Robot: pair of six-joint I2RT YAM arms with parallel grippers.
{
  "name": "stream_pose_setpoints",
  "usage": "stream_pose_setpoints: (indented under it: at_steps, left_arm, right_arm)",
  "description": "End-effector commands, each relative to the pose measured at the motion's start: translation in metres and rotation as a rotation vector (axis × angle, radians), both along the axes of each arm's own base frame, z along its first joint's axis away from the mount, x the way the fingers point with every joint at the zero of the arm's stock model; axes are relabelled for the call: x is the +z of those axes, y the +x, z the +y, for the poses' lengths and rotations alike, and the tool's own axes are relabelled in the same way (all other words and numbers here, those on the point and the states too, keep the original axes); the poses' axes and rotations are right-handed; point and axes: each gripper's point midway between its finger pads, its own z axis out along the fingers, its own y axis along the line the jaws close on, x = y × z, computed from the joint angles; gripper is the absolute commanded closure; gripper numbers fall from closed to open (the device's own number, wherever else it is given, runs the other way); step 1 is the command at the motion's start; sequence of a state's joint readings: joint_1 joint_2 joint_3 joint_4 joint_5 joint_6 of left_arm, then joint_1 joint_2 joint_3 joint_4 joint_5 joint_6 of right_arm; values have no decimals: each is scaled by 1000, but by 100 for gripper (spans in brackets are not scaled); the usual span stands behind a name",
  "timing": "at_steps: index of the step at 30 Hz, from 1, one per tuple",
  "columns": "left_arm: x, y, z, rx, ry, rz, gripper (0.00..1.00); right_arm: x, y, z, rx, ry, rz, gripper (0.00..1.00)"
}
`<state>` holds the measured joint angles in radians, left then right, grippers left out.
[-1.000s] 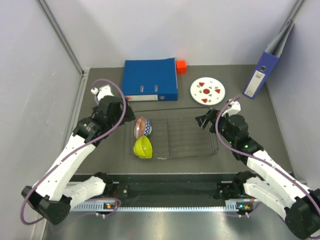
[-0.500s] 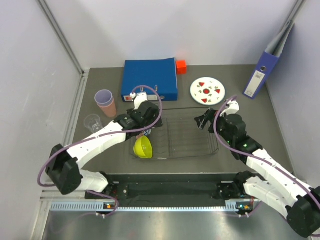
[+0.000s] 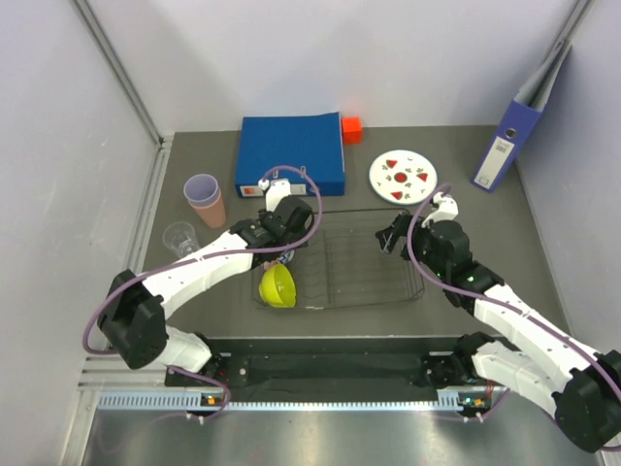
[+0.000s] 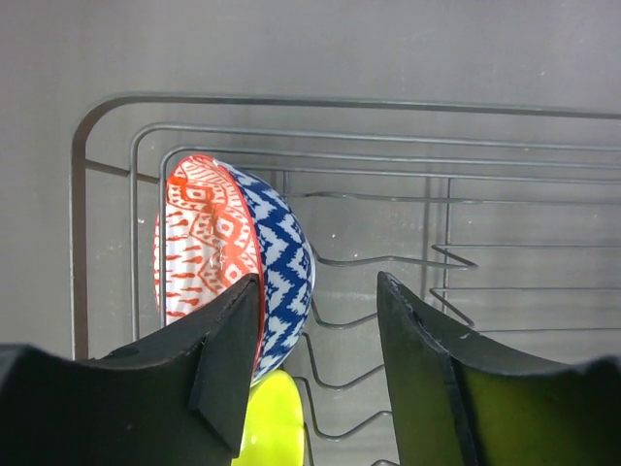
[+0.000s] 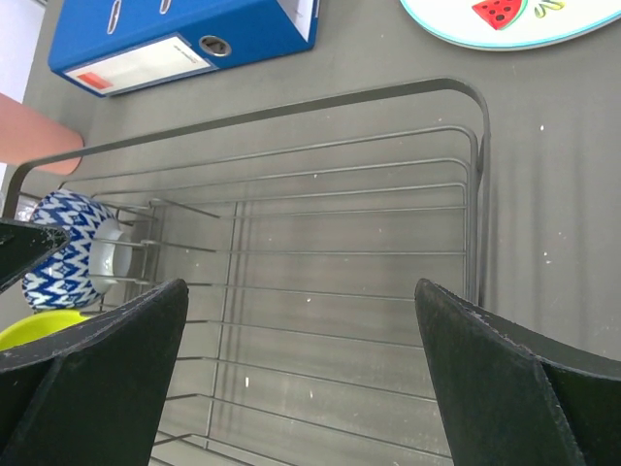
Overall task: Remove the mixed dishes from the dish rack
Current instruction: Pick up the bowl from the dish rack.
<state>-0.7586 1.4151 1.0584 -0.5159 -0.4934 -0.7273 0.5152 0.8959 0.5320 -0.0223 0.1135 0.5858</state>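
The dish rack lies in the middle of the table. At its left end the red-blue patterned bowl stands on edge, with the lime-yellow bowl just in front of it. My left gripper straddles the patterned bowl's rim: one finger lies against its inside, and the other stands apart from its blue outside. Over the rack's right part my right gripper hangs wide open and holds nothing. Outside the rack are the white plate, the stacked lilac and salmon cups and the clear tumbler.
A blue binder lies flat behind the rack with a small orange-red cube beside it. A second binder leans on the right wall. Grey walls close in the table on three sides.
My left arm swung from the table's left side to the rack's left end, uncovering the cups and tumbler. Its jaws then narrowed around the patterned bowl's rim. The right gripper barely shifted.
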Motion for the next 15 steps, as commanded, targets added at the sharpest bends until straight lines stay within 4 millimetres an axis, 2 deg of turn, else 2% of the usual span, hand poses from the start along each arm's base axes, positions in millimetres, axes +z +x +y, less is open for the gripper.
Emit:
stream_pose_setpoints:
  at_steps: [1, 6, 10, 13, 14, 15]
  left_arm:
    - [7, 9, -3, 18, -9, -29, 43]
    - [1, 5, -2, 17, -11, -12, 45]
    - [-5, -2, 1, 18, -20, 6, 51]
    - [-12, -7, 3, 14, -22, 21, 69]
    - [-14, -9, 4, 12, -19, 28, 71]
    - [-15, -9, 4, 12, -22, 31, 79]
  right_arm:
    - [26, 7, 5, -1, 16, -61, 0]
    - [22, 6, 5, 1, 11, -54, 0]
    - [17, 5, 5, 2, 9, -45, 0]
    - [16, 4, 5, 4, 10, -43, 0]
    - [16, 4, 5, 2, 10, -41, 0]
    - [16, 5, 5, 1, 8, -42, 0]
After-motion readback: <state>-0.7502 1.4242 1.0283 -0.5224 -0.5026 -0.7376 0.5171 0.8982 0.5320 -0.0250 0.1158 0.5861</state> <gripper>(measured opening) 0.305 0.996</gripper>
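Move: The patterned bowl stands on edge in the rack. Its middle is about 3 cm left of the left hand, level fore and aft and some 3 cm lower, with the half-open fingers straddling its right-hand wall. The green bowl sits about 10 cm nearer the base than it. The stacked cups are some 22 cm left of the left hand and 13 cm ahead. From the right hand, the patterned bowl lies about 28 cm left and 2 cm back. The left hand sinks about 1.5 cm, easing 1 cm left, as its fingers close across the patterned bowl's wall. ##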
